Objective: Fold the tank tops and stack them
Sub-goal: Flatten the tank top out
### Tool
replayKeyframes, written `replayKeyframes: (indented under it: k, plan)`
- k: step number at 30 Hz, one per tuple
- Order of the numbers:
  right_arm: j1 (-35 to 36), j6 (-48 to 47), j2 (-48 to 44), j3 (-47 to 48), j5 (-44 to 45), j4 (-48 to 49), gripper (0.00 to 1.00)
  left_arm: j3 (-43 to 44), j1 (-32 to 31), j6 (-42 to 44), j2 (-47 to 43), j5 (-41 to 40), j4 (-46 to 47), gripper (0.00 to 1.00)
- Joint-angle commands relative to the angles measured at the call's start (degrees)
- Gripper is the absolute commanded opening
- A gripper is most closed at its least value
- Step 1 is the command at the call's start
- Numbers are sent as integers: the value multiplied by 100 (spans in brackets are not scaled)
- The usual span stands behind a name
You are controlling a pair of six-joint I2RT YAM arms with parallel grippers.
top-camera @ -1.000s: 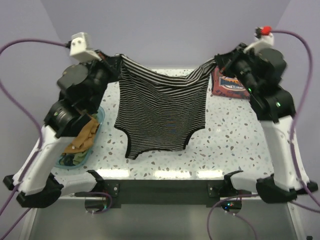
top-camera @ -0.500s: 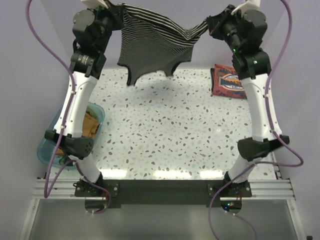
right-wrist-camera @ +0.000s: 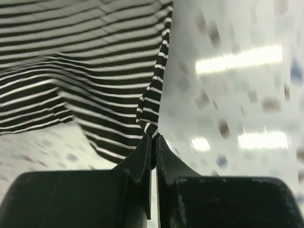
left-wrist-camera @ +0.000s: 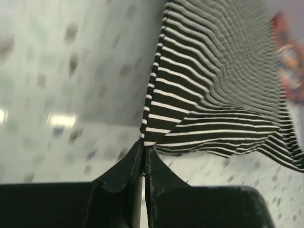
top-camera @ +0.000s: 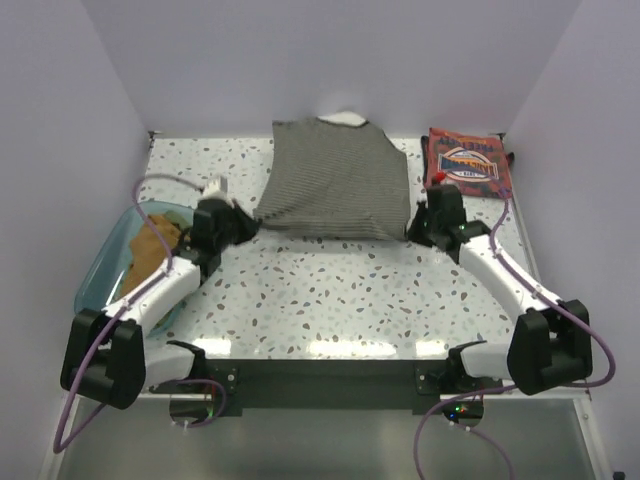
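Note:
The black-and-white striped tank top [top-camera: 335,180] is held spread out over the far middle of the table. My left gripper [top-camera: 250,224] is shut on its near left corner, seen in the left wrist view [left-wrist-camera: 144,148] with the striped tank top [left-wrist-camera: 213,85]. My right gripper [top-camera: 415,226] is shut on its near right corner, seen in the right wrist view [right-wrist-camera: 154,137] with the striped tank top [right-wrist-camera: 85,61]. The rust-red tank top [top-camera: 468,164] with the blue-white graphic lies folded at the far right. A mustard-orange top [top-camera: 152,252] sits in the bin.
The translucent teal bin [top-camera: 100,275] stands at the left edge beside my left arm. Purple walls close in the table at the back and both sides. The speckled table [top-camera: 340,290] runs to the near rail.
Both arms have swung down from high at the back and drawn toward me. The striped top, which hung in the air between them, is now being laid down on the table.

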Motion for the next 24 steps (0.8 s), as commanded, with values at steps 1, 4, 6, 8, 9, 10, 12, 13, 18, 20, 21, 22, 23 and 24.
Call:
replayKeyframes:
  k: [1,4,6,8,9,10,12,13,18,20,21,22,23,24]
  plan:
    - [-54,348,-482,-1070,135,-319,0,-1873,-3,-1206,-447,525,227,0]
    - [-107,392,-387,-1547,-49,-460,0,-2449,-64,-1357,-491,789,166,0]
    - [-108,401,-403,-1645,-58,-679,0,-2679,-195,-1375,-605,799,-114,0]
    - [-125,393,-508,-1733,-24,-994,0,-2776,-293,-1419,-930,825,-526,0]
    - [-134,375,-587,-1759,11,-1110,0,-2802,-389,-1463,-1209,851,-659,0]
    - [-143,375,-666,-1786,107,-1215,0,-2837,-416,-1480,-1351,886,-774,0]
    - [-143,366,-1018,-1812,222,-1513,0,-2855,-469,-1481,-1641,948,-1178,0]
    - [-151,357,-1149,-1786,231,-1637,0,-2838,-478,-1489,-1930,948,-1319,0]
    - [-143,647,-2036,-1786,-321,-2375,0,-2820,-591,-1559,-2688,1324,-1996,0]
    - [-143,787,-2248,-1777,-357,-2569,0,-2794,-644,-1630,-2890,1413,-2224,0]
    - [-143,797,-2388,-1690,-401,-2857,0,-2776,-688,-1647,-2926,1562,-2286,0]
    - [-134,806,-2468,-1637,-367,-3043,0,-2750,-697,-1682,-2961,1650,-2356,0]
    - [-143,814,-2521,-1593,-357,-3201,0,-2715,-697,-1674,-2970,1755,-2470,0]
    - [-143,814,-2652,-1558,-366,-3394,0,-2697,-715,-1665,-2996,1931,-2532,1]
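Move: The striped tank top hangs by its two hem corners. Its middle is some 23 cm ahead of the left hand and 22 cm to its right, or about 26 cm ahead of the right hand and 21 cm to its left, a little lower than both. The open table to pull back over lies about 19 cm behind and 18 cm below the left hand, and 16 cm behind and 13 cm below the right. The bin is roughly 31 cm left of the left hand and 8 cm back; the folded red tank top is 38 cm ahead and 18 cm right of the right hand. The striped tank top is whipped down and drawn towards the bases by its hem corners, both grippers staying shut on them. The hands swoop down and back together, the left dropping about 18 cm and the right 12 cm, fingers tipping some 25 degrees further down. Then they slow and keep pulling back another 6 cm, easing up about 5 cm. ##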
